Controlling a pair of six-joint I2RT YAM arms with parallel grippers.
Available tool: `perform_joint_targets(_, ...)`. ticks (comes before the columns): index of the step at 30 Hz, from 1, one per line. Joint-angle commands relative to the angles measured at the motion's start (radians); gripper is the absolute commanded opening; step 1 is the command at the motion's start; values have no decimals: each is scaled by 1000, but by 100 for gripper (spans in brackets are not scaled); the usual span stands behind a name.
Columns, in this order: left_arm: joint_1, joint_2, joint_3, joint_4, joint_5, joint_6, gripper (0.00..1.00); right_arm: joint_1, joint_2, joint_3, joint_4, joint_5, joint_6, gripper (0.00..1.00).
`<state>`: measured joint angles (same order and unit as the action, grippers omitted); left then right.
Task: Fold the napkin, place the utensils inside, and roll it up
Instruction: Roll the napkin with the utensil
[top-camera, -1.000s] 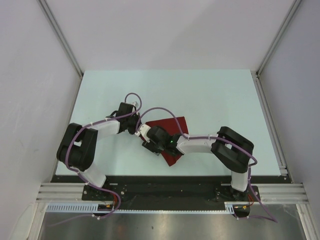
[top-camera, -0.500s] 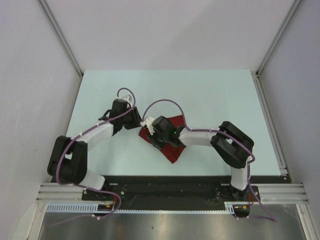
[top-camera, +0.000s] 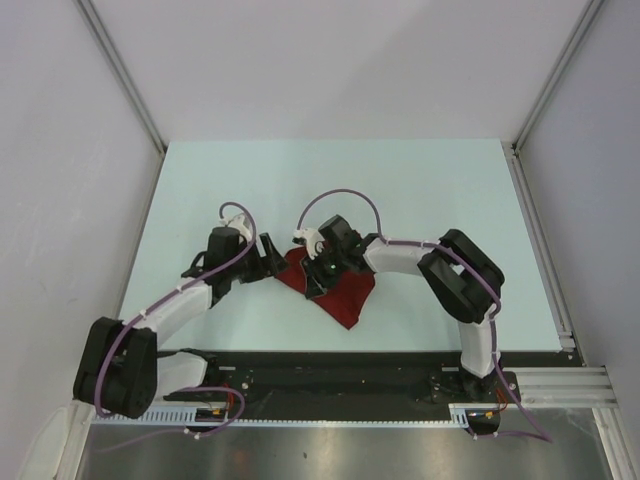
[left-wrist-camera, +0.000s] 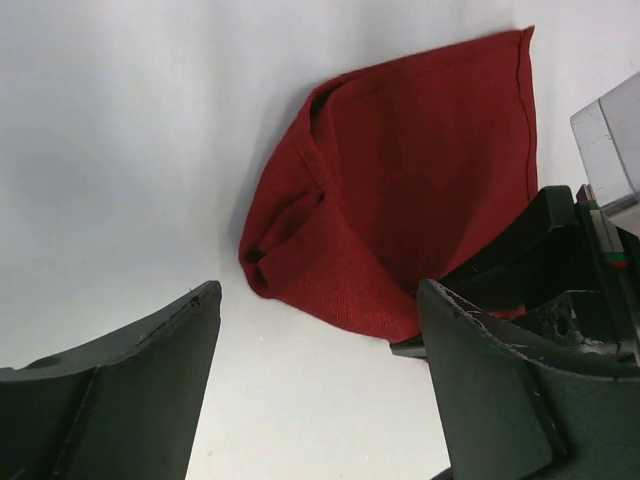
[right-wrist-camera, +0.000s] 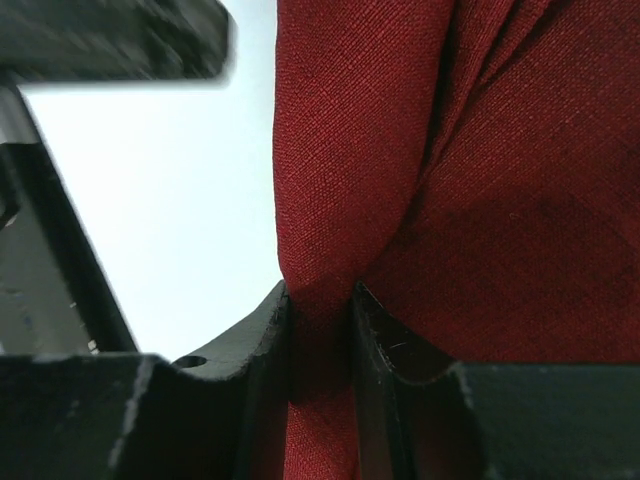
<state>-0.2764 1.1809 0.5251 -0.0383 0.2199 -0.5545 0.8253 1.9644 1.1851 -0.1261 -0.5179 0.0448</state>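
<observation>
The dark red napkin (top-camera: 347, 296) lies bunched and partly folded on the table, just in front of the arms. My right gripper (top-camera: 312, 279) is shut on a raised fold at its left edge; in the right wrist view the cloth (right-wrist-camera: 500, 200) is pinched between the closed fingertips of that gripper (right-wrist-camera: 320, 305). My left gripper (top-camera: 272, 256) is open and empty just left of the napkin, not touching it. In the left wrist view the napkin (left-wrist-camera: 400, 190) lies beyond the spread fingers of the left gripper (left-wrist-camera: 320, 300), with the right gripper's black body (left-wrist-camera: 560, 260) on it. No utensils are in view.
The pale table (top-camera: 420, 190) is bounded by white walls at the left, back and right, with a metal rail (top-camera: 540, 240) along its right edge. Purple cables loop above both wrists. The arm bases stand on the near rail.
My right gripper has moved up and away from the bases, pulling the napkin's left edge up and bunching it. My left arm has swung out to the left and lower.
</observation>
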Motion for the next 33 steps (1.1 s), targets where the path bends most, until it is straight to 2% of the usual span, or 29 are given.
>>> perform_joint_targets(1,5,49,-2,97,90,-27,83,12,76,2,-181,-174,15,25)
perform_joint_targets(14,5,201,6,106,44,-28,77,-26,148,34,-213,-307,-29,25)
perform_joint_targets(17,5,220,-11,145,81,-45,67,-37,160,42,-225,-327,-42,25)
perform_joint_targets(20,5,229,-43,190,136,-70,45,-49,169,57,-236,-329,-42,26)
perform_joint_targets(21,5,227,-53,195,142,-74,28,-55,168,61,-236,-329,-42,27)
perform_joint_targets(24,5,229,-44,181,138,-76,2,-66,140,79,-245,-329,-42,36)
perform_joint_targets(25,5,230,-37,170,131,-74,0,-74,128,90,-251,-323,-40,43)
perform_joint_targets(28,6,235,-4,126,108,-61,0,-90,35,103,-277,-262,-30,56)
perform_joint_targets(32,6,238,30,65,76,-39,0,-97,-178,93,-299,-134,-11,65)
perform_joint_targets(33,8,240,35,58,72,-38,0,-92,-214,88,-308,-55,-5,68)
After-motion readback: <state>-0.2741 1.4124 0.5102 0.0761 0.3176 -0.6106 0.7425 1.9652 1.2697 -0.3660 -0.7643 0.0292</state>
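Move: The rolled left end of the napkin lies almost under the open left hand, about 5 cm below, 2 cm to its right and 1 cm back; the open sheet's middle is some 12 cm to that hand's right and 7 cm down, about level with it. The right hand already grips the roll itself, that left end some 7 cm to its left and 2 cm ahead. The napkin's near corner sits roughly 8 cm back and 8 cm to the right of the right hand. The napkin's roll, still gripped by the right fingers, is drawn back about 2.5 cm towards the base while that wrist turns some 15 degrees, fingertips swinging back. Meanwhile the left hand sinks about 5 cm onto the roll's left end and shuts on it, pinching the cloth; only then do the right fingers open and come free, rising and easing right. ##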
